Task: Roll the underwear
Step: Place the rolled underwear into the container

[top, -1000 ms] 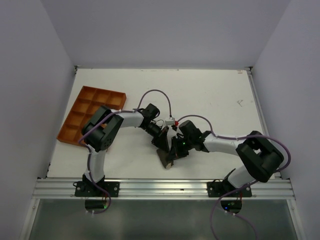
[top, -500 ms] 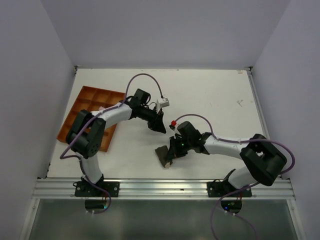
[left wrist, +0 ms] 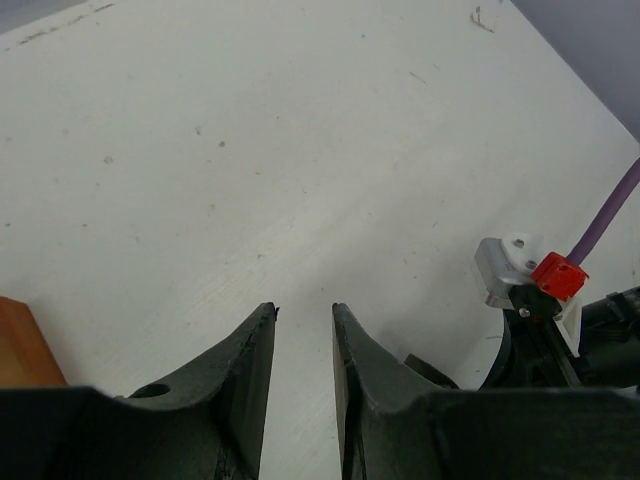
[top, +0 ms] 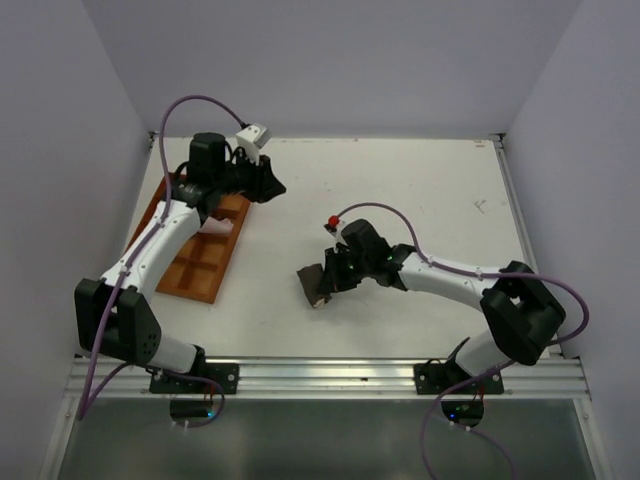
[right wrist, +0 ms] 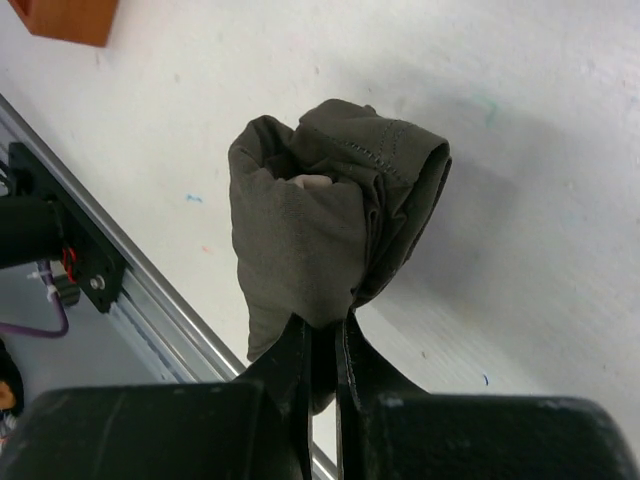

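The underwear [top: 314, 283] is a dark brownish-grey bundle, rolled up, near the table's middle front. In the right wrist view the underwear [right wrist: 330, 230] fills the centre, with a bit of tan strip showing in its folds. My right gripper [top: 330, 277] is shut on the bundle's near edge; it shows in its own view [right wrist: 323, 335] with the jaws pinching the cloth. My left gripper [top: 275, 185] is high at the back left, near the tray, far from the underwear. It is open and empty in its own view [left wrist: 303, 312].
An orange compartment tray [top: 190, 262] lies at the left, with a small pale pink cloth [top: 218, 227] in it. Its corner shows in the left wrist view [left wrist: 25, 345]. The table's metal front rail [top: 320, 375] is close below the bundle.
My left arm has swung up and back to the left, away from the underwear, ending over the tray. My right gripper has lifted the bundle and moved it slightly left and back.
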You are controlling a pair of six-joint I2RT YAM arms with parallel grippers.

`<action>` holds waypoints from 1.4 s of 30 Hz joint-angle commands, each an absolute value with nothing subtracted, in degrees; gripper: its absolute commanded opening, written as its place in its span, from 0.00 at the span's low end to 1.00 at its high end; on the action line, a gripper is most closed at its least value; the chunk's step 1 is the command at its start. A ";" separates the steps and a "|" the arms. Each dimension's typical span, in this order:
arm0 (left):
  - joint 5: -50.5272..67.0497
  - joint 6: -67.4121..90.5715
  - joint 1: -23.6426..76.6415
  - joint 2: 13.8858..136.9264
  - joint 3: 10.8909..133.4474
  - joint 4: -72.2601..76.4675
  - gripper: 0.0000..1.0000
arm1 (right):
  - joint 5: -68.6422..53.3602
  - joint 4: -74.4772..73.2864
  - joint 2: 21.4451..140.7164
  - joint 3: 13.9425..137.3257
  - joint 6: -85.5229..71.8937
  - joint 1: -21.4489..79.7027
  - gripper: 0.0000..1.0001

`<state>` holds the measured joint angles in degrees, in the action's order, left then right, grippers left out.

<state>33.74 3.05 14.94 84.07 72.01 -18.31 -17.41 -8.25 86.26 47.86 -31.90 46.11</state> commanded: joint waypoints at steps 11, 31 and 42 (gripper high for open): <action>15.64 23.18 11.87 64.46 71.92 -19.79 0.36 | -12.84 -11.25 98.16 72.38 -23.82 46.67 0.00; 0.54 22.68 11.95 45.54 70.16 -37.36 0.39 | -13.54 -7.12 136.13 120.75 -20.74 63.19 0.00; -4.13 23.38 11.95 44.47 63.89 -34.54 0.38 | -10.12 -1.84 141.06 115.75 -22.07 64.69 0.00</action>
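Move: The right hand already holds the rolled grey underwear. The container's empty near-right compartment lies about 33 cm to its left and 3 cm ahead, some 6 cm lower. The container's middle is roughly 36 cm left and 13 ahead, and the pink garment in a farther compartment about 29 left and 15 ahead, both at that same low level. From the empty left hand, the near-right compartment is about 20 cm left, 18 back and 21 down. Still pinching the roll, the right hand carries it some 30 cm left in an arc to the container's near-right compartment, first swinging forward and up over the rim's height, then back and down, the wrist turning about 30 degrees so the fingers point flatter. The left hand, empty and barely opening, goes left and back and rises net about 9 cm, turning counter-clockwise some 45 degrees. ##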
